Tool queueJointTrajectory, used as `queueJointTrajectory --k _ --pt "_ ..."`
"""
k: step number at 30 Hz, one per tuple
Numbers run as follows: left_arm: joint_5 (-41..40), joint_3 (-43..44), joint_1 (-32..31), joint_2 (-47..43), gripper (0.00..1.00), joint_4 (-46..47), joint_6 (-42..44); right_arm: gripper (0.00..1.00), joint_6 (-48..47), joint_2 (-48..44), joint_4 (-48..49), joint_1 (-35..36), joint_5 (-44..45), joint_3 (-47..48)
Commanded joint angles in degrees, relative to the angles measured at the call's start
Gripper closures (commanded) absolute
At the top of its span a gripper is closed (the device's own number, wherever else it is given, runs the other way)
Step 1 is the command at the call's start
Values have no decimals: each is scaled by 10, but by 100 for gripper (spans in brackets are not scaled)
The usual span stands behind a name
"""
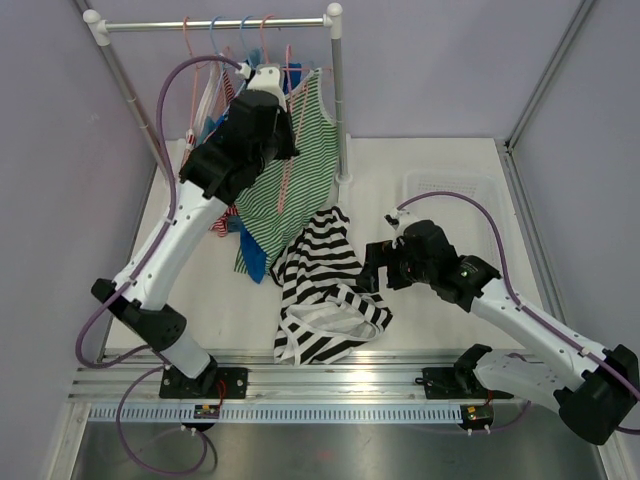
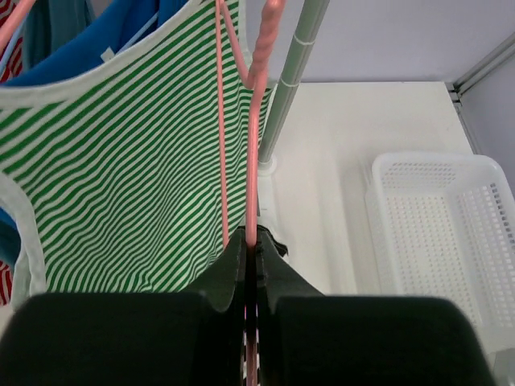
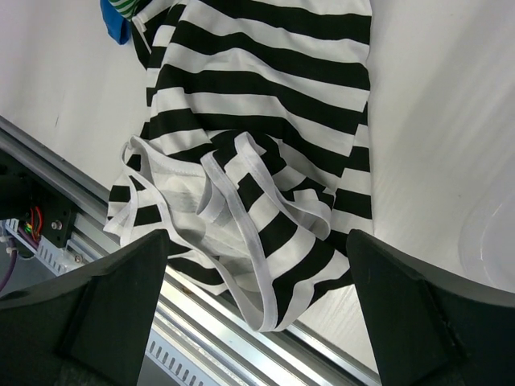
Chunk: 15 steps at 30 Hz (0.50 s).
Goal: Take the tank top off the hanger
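The black-and-white striped tank top (image 1: 320, 290) lies crumpled on the table near the front rail, its straps and white hem (image 3: 241, 201) spread loose. My right gripper (image 1: 372, 265) hovers over it, open, with nothing between its fingers (image 3: 257, 241). My left gripper (image 1: 283, 150) is up at the clothes rack, shut on the thin pink hanger (image 2: 252, 161). The hanger wire runs bare out of the jaws (image 2: 251, 245), in front of a green-striped top (image 2: 121, 177).
Several garments on hangers crowd the rack's rail; the green-striped top (image 1: 300, 170) hangs lowest. The rack's upright pole (image 1: 338, 100) stands just right of them. A white perforated basket (image 1: 450, 190) sits at the back right. A metal rail (image 1: 330, 385) edges the table's front.
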Motion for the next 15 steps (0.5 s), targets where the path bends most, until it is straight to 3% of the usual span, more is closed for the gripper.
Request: queueJointTrajectory --k 1,9,15 --pt "82 112 27 48 100 -10 24 0 -11 -13 -2 2 17 9" --pt "155 292 79 160 100 -42 25 1 -18 -16 -1 2 17 9" --pt "157 299 93 189 100 10 34 1 -18 -15 -1 2 6 12"
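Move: The empty pink hanger is already pinched in the left hand. The free stretch of rail it is being taken to lies about 20 cm ahead of that hand, 1 cm left and roughly 15 cm higher. The right post's top is at the same depth and height, some 6 cm right; the green tank top's hook is about 7 cm left on the rail, and that top's body hangs 12 cm ahead, 4 cm left, 15 cm lower. From the right hand the rail spot is about 36 cm ahead, 15 cm left, 38 cm up. The empty pink hanger is carried forward towards the rail, hook leading, over the hanging green tank top: the left hand, keeping its pinch on the wire, reaches about 7 to 8 cm forward while rising some 4 to 5 cm, then slows and starts to dip slightly at the end. The wrist tilts its fingers up by only about 5 degrees. ##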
